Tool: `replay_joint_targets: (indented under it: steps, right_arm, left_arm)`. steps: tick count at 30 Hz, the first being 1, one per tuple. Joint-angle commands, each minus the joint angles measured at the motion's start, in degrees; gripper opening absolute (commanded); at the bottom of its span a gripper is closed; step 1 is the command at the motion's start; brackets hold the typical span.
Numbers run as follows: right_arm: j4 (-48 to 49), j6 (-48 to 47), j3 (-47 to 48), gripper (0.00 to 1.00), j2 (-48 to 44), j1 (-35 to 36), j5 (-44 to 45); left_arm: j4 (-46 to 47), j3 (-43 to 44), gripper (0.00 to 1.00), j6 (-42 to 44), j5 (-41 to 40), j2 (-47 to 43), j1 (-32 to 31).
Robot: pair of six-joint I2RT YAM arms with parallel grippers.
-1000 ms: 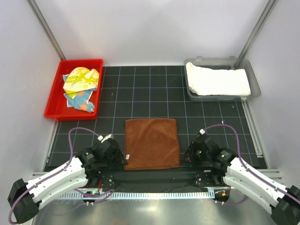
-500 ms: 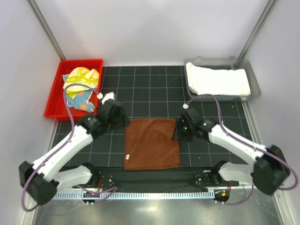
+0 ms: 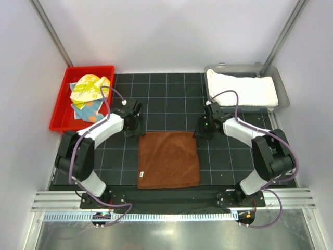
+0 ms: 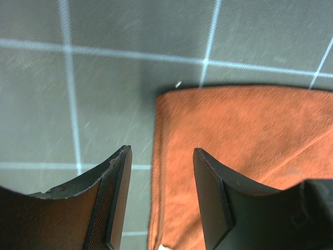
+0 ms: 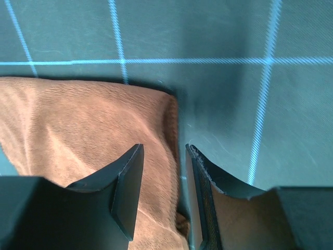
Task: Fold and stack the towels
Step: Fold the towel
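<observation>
The square rust-brown towel [image 3: 168, 159] lies flat on the black grid mat. My left gripper [image 3: 134, 126] is open above its far left corner; in the left wrist view the towel's left edge [image 4: 171, 156] runs between my spread jaws [image 4: 161, 195]. My right gripper [image 3: 203, 128] is open above the far right corner; the towel's right edge [image 5: 169, 130] sits between its jaws [image 5: 164, 190]. The yellow towel with green print [image 3: 89, 87] and the light blue towel with orange spots [image 3: 89, 110] lie crumpled in a red bin. The white towel [image 3: 241, 90] lies in a grey tray.
The red bin [image 3: 58, 117] stands at the far left of the mat and the grey tray [image 3: 282, 99] at the far right. White walls and metal posts enclose the table. A metal rail [image 3: 166, 214] runs along the near edge.
Both arms have swung from the towel's near corners up to its far corners. The grippers now hover over the left and right edges. The towel has not moved.
</observation>
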Motion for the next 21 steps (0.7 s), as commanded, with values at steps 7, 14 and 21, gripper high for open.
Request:
replay_joint_targets:
  steps: [7, 14, 21]
  right_arm:
    - [6.6, -3.2, 3.7, 0.44, 4.4, -0.5, -3.3]
    - [8.8, -3.9, 5.5, 0.33, 8.2, -1.3, -2.9]
    - [9.8, -6.2, 10.1, 0.01, 12.9, -3.6, -1.4]
  left_arm:
    - [4.5, 6.3, 0.49, 4.2, 5.5, 9.5, 1.9]
    - [5.0, 8.8, 0.14, 5.8, 8.5, 13.2, 3.3]
    - [4.7, 15.3, 0.0, 6.2, 11.5, 18.6, 6.6]
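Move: The folded brown towel's far left corner lies about 3 cm ahead of the left hand, 1 cm to its right and 4 cm below; the red tub's middle is roughly 29 cm left and 22 cm ahead of that hand. From the right hand the far right corner is some 3 cm ahead, 1 cm left and 3 cm down, with the white towel in the tray about 26 cm right and 26 cm ahead. Both hands pinch the brown towel's two far corners, their part-open fingers shutting fully on them. The left sinks and goes forward over its corner, while the right eases forward and a little lower; once gripping, both draw the towel forward, each having travelled about 5 cm forward in all. ##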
